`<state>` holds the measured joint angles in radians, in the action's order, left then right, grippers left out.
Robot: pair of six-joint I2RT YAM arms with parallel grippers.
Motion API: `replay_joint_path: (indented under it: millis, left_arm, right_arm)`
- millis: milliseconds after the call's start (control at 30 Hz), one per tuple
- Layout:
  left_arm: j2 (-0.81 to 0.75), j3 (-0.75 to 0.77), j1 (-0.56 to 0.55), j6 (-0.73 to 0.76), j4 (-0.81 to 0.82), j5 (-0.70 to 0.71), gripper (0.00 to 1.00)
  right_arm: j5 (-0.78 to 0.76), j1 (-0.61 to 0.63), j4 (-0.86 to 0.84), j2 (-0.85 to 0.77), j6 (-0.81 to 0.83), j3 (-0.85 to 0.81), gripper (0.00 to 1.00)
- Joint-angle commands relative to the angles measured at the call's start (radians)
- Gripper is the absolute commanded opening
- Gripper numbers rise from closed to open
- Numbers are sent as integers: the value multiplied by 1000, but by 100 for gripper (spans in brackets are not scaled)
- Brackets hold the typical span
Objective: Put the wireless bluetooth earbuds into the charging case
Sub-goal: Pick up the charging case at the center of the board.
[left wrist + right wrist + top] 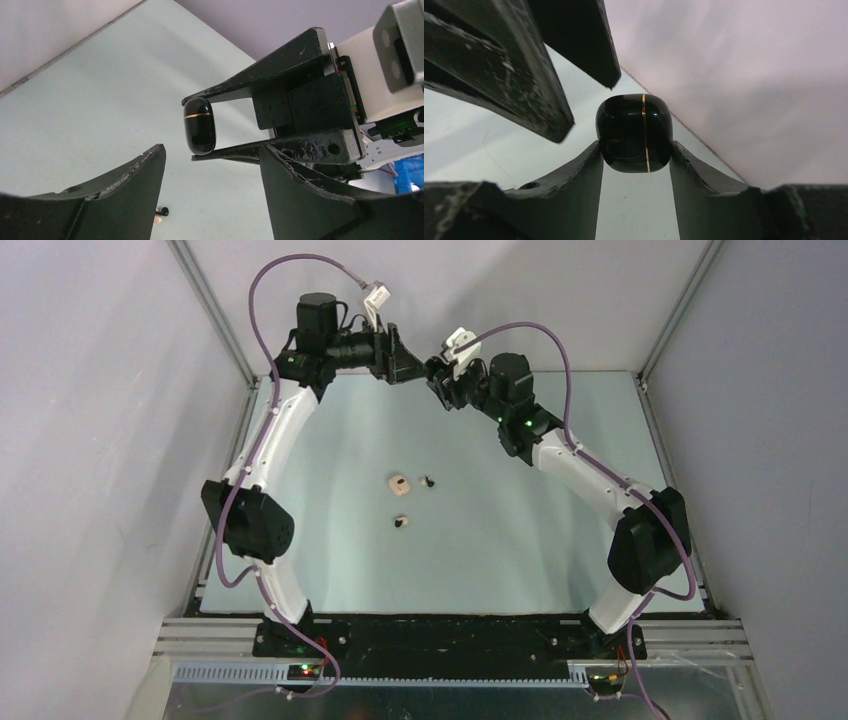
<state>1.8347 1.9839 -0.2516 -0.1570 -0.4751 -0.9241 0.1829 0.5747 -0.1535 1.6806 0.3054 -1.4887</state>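
The charging case is a glossy black pod with a thin gold seam, held up in the air at the back of the table. My right gripper is shut on its two sides. In the left wrist view the case sits between the right gripper's fingers. My left gripper is open, its tips just short of the case with nothing between them. Two tiny earbuds lie on the table's middle, a dark one and a pale one with a dark tip. One earbud shows below the left finger.
A small beige pebble-like piece lies next to the dark earbud. Both arms reach to the table's far edge, where the back wall rises. Metal frame rails run along the side edges.
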Motion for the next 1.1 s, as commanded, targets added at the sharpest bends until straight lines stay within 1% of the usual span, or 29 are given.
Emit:
replay_joint_path:
  millis: [0, 200, 300, 433, 467, 500, 533, 600, 633, 667, 700, 733, 767, 800, 833, 867, 900, 933, 967, 1000, 1033, 1067]
  left_arm:
    - [-7, -16, -14, 11, 13, 1, 73]
    - [-14, -40, -36, 28, 13, 49, 64]
    - [-18, -50, -41, 31, 12, 61, 58]
    - [-27, -61, -45, 35, 12, 63, 55]
    - [-29, -62, -47, 35, 12, 62, 53]
    - [-33, -67, -49, 39, 12, 58, 48]
    - [-35, -69, -51, 40, 13, 56, 46]
    - [-41, -76, -55, 46, 13, 54, 37]
    - [-46, -82, -58, 49, 12, 52, 30]
    - [-47, -86, -60, 49, 13, 50, 26]
    - [-51, -91, -61, 51, 13, 47, 18]
    - [-52, -93, -62, 50, 13, 45, 10]
    - [-54, -93, -62, 46, 13, 38, 7]
    - [-55, -92, -61, 43, 12, 25, 2]
    - [-57, -90, -59, 39, 11, 12, 1]
    - [-59, -91, -57, 39, 11, -22, 0]
    - [-63, -91, -56, 47, 11, -43, 0]
    - [-67, -93, -55, 54, 12, -79, 0]
    - [-78, -108, -55, 82, 11, -97, 0]
    - [-98, -120, -56, 129, 11, -155, 2]
    - [-109, -153, -57, 161, 11, -178, 3]
    - [-139, -173, -56, 220, 12, -217, 4]
  right_arm:
    - [31, 10, -92, -43, 51, -2, 16]
    - [38, 25, -108, -61, 68, 24, 16]
    - [42, 34, -109, -75, 76, 39, 16]
    - [47, 44, -103, -90, 93, 60, 16]
    - [46, 47, -103, -96, 93, 63, 16]
    - [44, 49, -102, -99, 92, 69, 16]
    - [42, 52, -102, -105, 92, 72, 16]
    - [37, 55, -100, -114, 92, 79, 16]
    - [30, 56, -98, -116, 90, 80, 16]
    - [25, 60, -97, -119, 89, 81, 19]
    - [17, 61, -91, -121, 91, 82, 23]
    - [13, 62, -79, -125, 92, 81, 34]
    - [9, 62, -65, -134, 96, 80, 40]
    - [10, 63, -18, -140, 106, 77, 59]
    - [20, 62, 17, -153, 113, 64, 67]
    - [28, 58, 106, -161, 128, 43, 77]
    - [58, 46, 164, -181, 131, 31, 83]
    - [73, 39, 275, -191, 121, 5, 85]
    - [109, 18, 331, -213, 109, -9, 87]
    - [149, 7, 437, -220, 82, -50, 88]
    - [184, -17, 499, -226, 70, -80, 88]
    - [214, -30, 620, -225, 49, -143, 88]
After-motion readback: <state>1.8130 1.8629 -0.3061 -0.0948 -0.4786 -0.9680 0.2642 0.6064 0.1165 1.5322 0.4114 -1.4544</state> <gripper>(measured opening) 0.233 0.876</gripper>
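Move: The charging case, already pinched in the right fingertips in mid-air, lies about 3 cm to the right, 2 cm below and 1 cm ahead of the left hand's open fingers. From the right hand, the case is about 1 cm ahead and 1 cm left, level with it, and the left hand is 4 cm left and 2 cm above. From the right hand too, a loose earbud lies on the table 33 cm below, 5 cm back and 3 cm left; a beige box sits 6 cm left of that earbud. The charging case changes hands: the left hand sinks about 3 cm and slides 2 cm to the right around it, then closes from wide open to pinch it, while the right hand still holds it and eases back 2-3 cm. The right fingers then open and draw off some 4 cm, back and slightly right; the left hand keeps its pinch and begins to shift back. ##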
